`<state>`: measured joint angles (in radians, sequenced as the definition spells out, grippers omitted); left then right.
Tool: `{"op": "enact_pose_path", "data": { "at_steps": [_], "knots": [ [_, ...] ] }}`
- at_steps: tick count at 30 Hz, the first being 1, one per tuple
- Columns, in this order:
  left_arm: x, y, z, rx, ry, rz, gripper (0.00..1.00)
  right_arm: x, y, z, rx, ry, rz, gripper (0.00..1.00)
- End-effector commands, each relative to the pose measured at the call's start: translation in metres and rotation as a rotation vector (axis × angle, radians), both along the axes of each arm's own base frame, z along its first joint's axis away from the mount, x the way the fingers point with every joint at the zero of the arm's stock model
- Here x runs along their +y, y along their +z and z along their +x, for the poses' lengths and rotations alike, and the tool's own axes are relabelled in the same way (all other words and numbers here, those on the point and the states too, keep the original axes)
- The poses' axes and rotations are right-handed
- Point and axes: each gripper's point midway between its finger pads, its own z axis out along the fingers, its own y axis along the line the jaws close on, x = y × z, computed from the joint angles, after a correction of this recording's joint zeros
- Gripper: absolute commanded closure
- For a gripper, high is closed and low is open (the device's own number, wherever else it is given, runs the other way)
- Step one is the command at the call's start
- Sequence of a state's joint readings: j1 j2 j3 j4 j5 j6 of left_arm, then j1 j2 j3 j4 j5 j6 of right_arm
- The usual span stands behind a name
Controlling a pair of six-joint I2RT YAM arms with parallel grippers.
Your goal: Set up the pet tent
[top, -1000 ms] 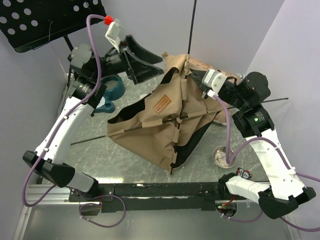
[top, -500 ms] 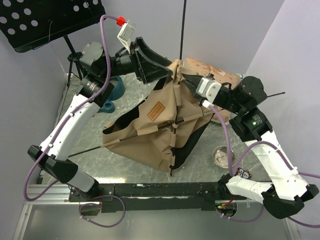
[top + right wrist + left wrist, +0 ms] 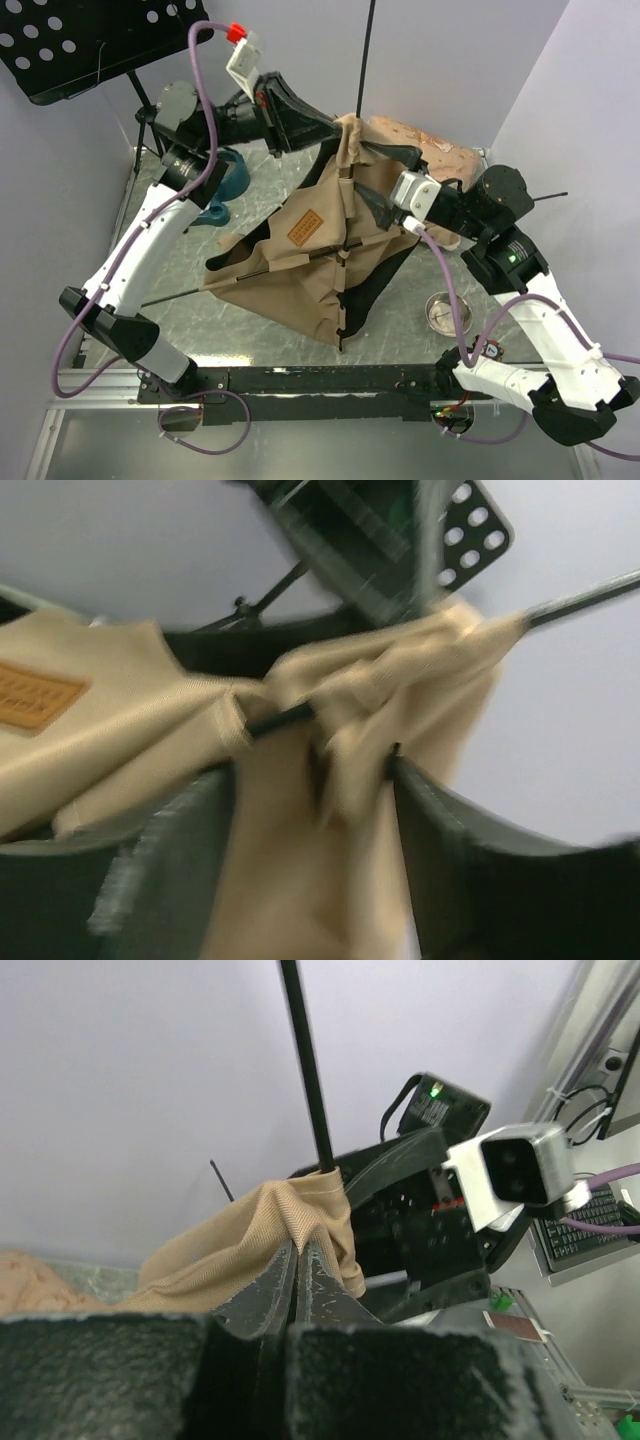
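The pet tent (image 3: 310, 265) is a tan fabric heap with a black base panel and a brown label patch (image 3: 302, 229), half raised at mid-table. A thin black pole (image 3: 366, 50) rises from its peak. My left gripper (image 3: 335, 128) is shut on the fabric at the peak; in the left wrist view its fingertips (image 3: 297, 1252) pinch a tan fold just below the pole (image 3: 305, 1070). My right gripper (image 3: 381, 178) stands open just right of the peak. In its wrist view the right gripper (image 3: 315, 790) has loose fabric and a pole (image 3: 285, 718) between its spread fingers.
A blue pet bowl (image 3: 226, 182) sits behind my left arm. A pinkish plush cushion (image 3: 432, 146) lies at the back right. A small metal dish (image 3: 443, 312) stands at the right front. A black perforated stand (image 3: 80, 40) overhangs the back left. Pole ends stick out left (image 3: 175, 292) and right (image 3: 552, 195).
My left gripper shut on the fabric at the tent's peak. My right gripper, shut at the peak before, has opened and let go.
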<state>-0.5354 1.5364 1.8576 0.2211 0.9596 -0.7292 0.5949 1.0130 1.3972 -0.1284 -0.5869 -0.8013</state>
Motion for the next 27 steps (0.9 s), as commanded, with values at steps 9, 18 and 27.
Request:
{"op": "enact_pose_path", "data": {
  "at_steps": [9,18,27],
  "knots": [
    [0.027,0.074,-0.039,-0.235,-0.11,-0.138,0.99,-0.027,0.042,-0.037,0.157,0.011,0.122,0.08],
    [0.033,0.079,-0.061,-0.305,-0.155,-0.126,0.99,-0.038,0.097,-0.024,0.323,0.089,0.269,0.04],
    [0.033,0.071,-0.077,-0.334,-0.207,-0.106,0.99,-0.015,0.09,-0.036,0.541,0.373,0.153,0.05]
  ]
}}
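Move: The mouth of the tent's pole sleeve lies about 4 cm ahead of the right hand, 4 cm to its left and 5 cm above. The left gripper's tips, which already pinch the fabric there, are about 3 cm ahead, 7 cm left and 4 cm up from the right hand; the leather label is roughly 12 cm left, 2 cm back and 14 cm below it. From the left hand the sleeve mouth is some 3 cm right, 1 cm back and 2 cm up. Right opens wide and rises about 10 cm beside the sleeve; left keeps its pinch, drawing up and back. ##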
